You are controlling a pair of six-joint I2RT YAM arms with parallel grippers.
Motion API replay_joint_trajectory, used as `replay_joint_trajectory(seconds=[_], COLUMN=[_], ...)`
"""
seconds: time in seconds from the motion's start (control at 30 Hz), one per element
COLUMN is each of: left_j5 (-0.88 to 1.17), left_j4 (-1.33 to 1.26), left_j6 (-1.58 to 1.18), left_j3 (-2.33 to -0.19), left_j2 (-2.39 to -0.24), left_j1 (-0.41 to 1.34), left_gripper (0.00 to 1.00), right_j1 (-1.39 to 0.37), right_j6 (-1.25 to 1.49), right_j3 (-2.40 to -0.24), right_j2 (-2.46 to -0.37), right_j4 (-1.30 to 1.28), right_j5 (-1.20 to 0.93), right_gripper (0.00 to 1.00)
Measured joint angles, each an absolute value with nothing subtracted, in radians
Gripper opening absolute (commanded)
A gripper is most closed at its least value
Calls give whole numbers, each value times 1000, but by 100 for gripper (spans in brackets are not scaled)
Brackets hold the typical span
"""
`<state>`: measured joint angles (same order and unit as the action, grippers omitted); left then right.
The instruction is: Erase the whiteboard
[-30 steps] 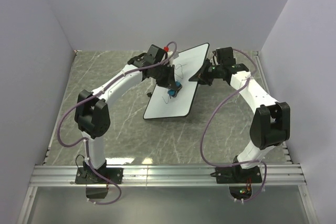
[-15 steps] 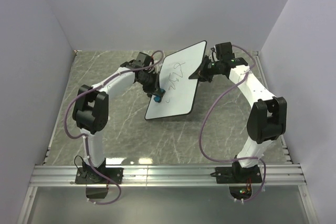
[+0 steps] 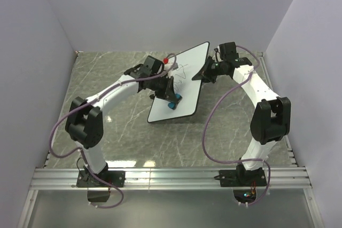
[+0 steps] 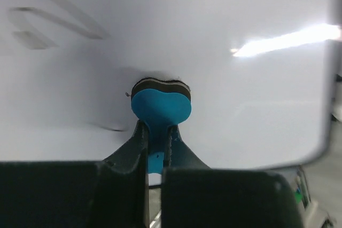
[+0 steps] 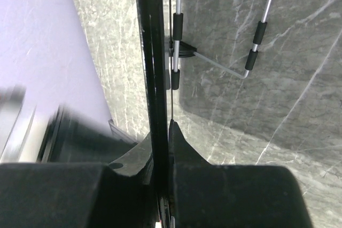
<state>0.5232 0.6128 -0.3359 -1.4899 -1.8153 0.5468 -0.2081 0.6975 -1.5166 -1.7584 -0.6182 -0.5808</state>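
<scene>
The whiteboard (image 3: 187, 92) stands tilted on the marble table, with thin dark scribbles (image 3: 182, 70) near its upper middle. My right gripper (image 3: 206, 75) is shut on its right rim, which shows as a black edge (image 5: 155, 52) running between the jaws of that gripper (image 5: 163, 132). My left gripper (image 3: 169, 99) is shut on a blue eraser (image 3: 172, 103) and presses it against the board's lower middle. In the left wrist view the eraser (image 4: 160, 106) sits flat on the white surface (image 4: 240, 14), pinched by the gripper (image 4: 156, 138). A faint dark mark (image 4: 113, 128) lies just left of it.
A wire stand (image 5: 214, 60) with black sleeves shows behind the board on the marble table (image 3: 107, 78). Lavender walls close in the left, back and right. An aluminium rail (image 3: 171, 177) runs along the near edge at the arm bases.
The left gripper has swept the eraser from the board's left edge back right and slightly down. Fewer scribbles show now. The right gripper kept its hold on the rim.
</scene>
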Motion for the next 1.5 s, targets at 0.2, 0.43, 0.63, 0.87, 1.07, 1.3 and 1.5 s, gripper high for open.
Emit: replay_joint_trajectory(seconds=[0.2, 0.43, 0.63, 0.87, 1.07, 1.3, 1.5], left_j5=[660, 650, 543, 503, 473, 537, 608], left_j4=[542, 570, 660, 656, 608, 519, 493], left_j6=[-370, -409, -380, -383, -363, -360, -365], left_j3=[-1446, -1558, -1847, -1860, -1786, -1423, -1221], left_j2=[-1722, -1889, -2140, -2193, -2133, -1792, -1623], left_j1=[622, 533, 440, 392, 419, 539, 585], left_gripper=[0, 0, 0, 0, 0, 0, 0], right_j1=[-208, -207, -196, -194, -193, -185, -183], right_j6=[696, 662, 702, 720, 718, 701, 689], right_j3=[-1527, -1525, -1509, -1498, -1499, -1502, -1502], right_j2=[-1765, -1765, -1762, -1755, -1755, -1755, -1755], right_j4=[-623, -616, -616, -612, -619, -627, -625], right_j5=[-584, -584, -585, -587, -592, -612, -622], right_gripper=[0, 0, 0, 0, 0, 0, 0])
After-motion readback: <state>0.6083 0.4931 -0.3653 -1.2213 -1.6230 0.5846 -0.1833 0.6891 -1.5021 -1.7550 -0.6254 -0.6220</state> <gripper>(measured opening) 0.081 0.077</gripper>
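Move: Ahead of the left hand, which holds the eraser on the tilted whiteboard, the remaining scribble lies about 11 cm farther out and 4 cm to the right, near its height. The board's near edge is roughly 8 cm back, straight behind. From the right hand, pinching the board's raised right edge, the scribble is about 3 cm ahead, 6 cm left and 4 cm lower; the eraser is some 8 cm back, 10 cm left and 5 cm lower. Rubbing the eraser over the board, the left hand first slips about 5 cm back and right, rising with the slope, then sweeps some 16 cm forward, sinking and drifting left, pauses briefly, and strokes back about 18 cm towards the near edge, rising again. Its grip stays shut and the wrist swivels slightly with each stroke. The right hand keeps the board's right edge pinched, almost still. ##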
